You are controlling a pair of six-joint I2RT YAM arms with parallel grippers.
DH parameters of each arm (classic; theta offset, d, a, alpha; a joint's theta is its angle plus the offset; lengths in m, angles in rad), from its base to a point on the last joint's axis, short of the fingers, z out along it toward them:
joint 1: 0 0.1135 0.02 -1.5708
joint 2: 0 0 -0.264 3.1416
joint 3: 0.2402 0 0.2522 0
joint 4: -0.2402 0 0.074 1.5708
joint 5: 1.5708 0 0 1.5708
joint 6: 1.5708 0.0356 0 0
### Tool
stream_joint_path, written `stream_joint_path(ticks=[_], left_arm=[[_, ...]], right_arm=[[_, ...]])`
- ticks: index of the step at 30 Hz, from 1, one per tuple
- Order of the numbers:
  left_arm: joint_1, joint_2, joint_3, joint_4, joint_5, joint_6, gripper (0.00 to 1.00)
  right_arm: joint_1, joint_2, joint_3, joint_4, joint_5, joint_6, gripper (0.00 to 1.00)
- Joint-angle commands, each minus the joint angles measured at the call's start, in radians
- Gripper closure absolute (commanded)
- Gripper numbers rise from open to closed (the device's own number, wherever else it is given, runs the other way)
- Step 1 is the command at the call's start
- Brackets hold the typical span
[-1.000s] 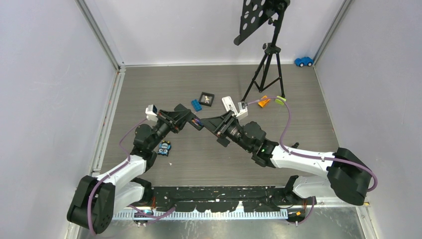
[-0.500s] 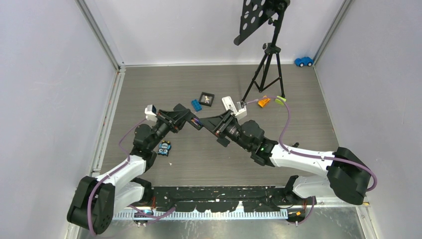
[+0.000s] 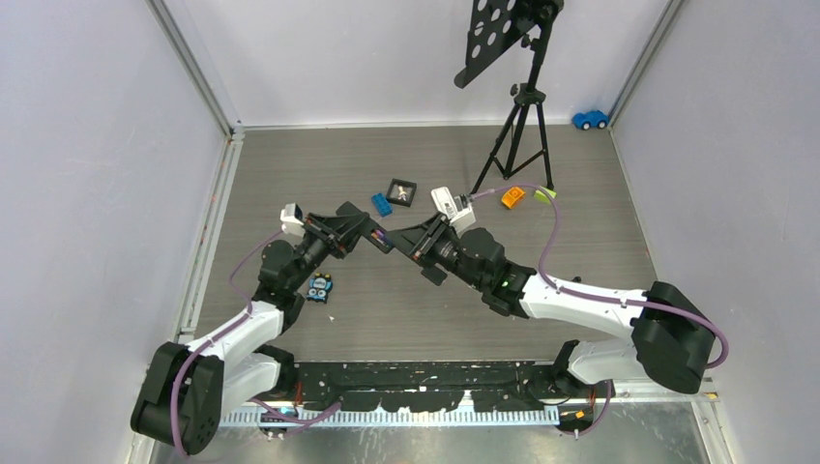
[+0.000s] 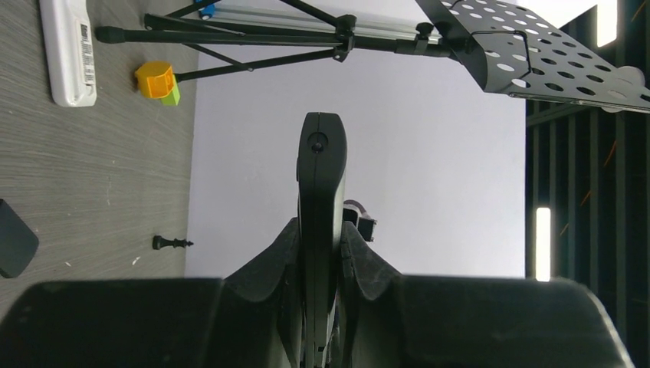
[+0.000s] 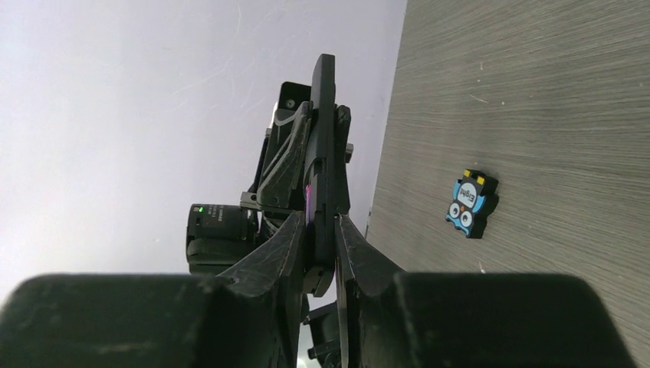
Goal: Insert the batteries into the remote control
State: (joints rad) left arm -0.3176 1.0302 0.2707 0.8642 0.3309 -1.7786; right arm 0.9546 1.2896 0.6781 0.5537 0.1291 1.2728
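The black remote control point(image 3: 383, 238) hangs edge-on above the floor between my two grippers. My left gripper point(image 3: 366, 232) is shut on one end; in the left wrist view the remote point(image 4: 321, 176) rises from between the pads. My right gripper point(image 3: 414, 242) meets it from the other side, and its fingers point(image 5: 290, 238) press both faces of the remote point(image 5: 325, 146). A thin purple strip point(image 5: 308, 201) shows between one pad and the remote; I cannot tell whether it is one of the batteries. In the top view, batteries show in the remote's open compartment.
On the floor lie a blue owl-faced piece point(image 3: 320, 288), a blue brick point(image 3: 382, 204), a black square frame point(image 3: 401, 190), a white device point(image 3: 442, 201), an orange piece point(image 3: 512, 196) and a blue toy car point(image 3: 589, 119). A black tripod point(image 3: 522, 145) stands behind.
The right gripper has narrowed onto the remote and its arm has shifted slightly left. The left arm and the remote have stayed in place.
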Motion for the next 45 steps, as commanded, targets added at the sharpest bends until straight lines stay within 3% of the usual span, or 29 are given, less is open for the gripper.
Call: stream_joint_path(ticks=[1,6,12,19,22,32,37,45], left_arm=[[-0.009,-0.015,0.057,0.079,0.070,0.052,1.00],[-0.005,-0.026,0.088,0.017,0.132,0.218,1.00],[0.000,-0.043,0.103,0.001,0.193,0.307,1.00],[0.005,-0.095,0.117,-0.180,0.208,0.477,1.00],[0.008,-0.113,0.117,-0.256,0.213,0.543,1.00],[0.011,-0.116,0.127,-0.311,0.251,0.633,1.00],[0.011,-0.112,0.122,-0.309,0.260,0.638,1.00],[0.011,-0.111,0.138,-0.370,0.258,0.629,1.00]], right_arm=[[-0.005,0.009,0.043,-0.166,0.041,-0.098,0.77],[-0.011,-0.002,0.162,-0.457,0.089,-0.226,0.78],[-0.016,0.003,0.187,-0.533,0.056,-0.320,0.77],[-0.051,-0.100,0.134,-0.430,0.000,-0.379,0.38],[-0.068,-0.165,0.095,-0.351,-0.077,-0.419,0.33],[-0.074,-0.180,0.113,-0.429,-0.235,-0.606,0.31],[-0.072,-0.082,0.168,-0.491,-0.434,-0.736,0.31],[-0.020,0.067,0.293,-0.546,-0.359,-0.865,0.31]])
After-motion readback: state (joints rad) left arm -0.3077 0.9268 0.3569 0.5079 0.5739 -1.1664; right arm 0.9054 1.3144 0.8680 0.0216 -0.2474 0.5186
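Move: The left hand holds the remote control by its middle, about 1 cm right of its hand point. The right fingers are shut on its battery end; the remote's middle lies some 5 cm left and 2 cm ahead of the right hand. From that hand, the loose battery cover is about 10 cm right, 2 cm back, and the white remote 13 cm right, 17 cm ahead. The blue brick is 3 cm left, 17 cm ahead, all three roughly 22 cm below. Sinking a little with fingers still shut on the battery end, the right hand opens them wide, lets go and draws off rightward about 4.5 cm, then swings back, down and left, rolling some 35 degrees, to end open close by that end. The left keeps its grip, rolling the remote nearly 30 degrees while easing back and down. ##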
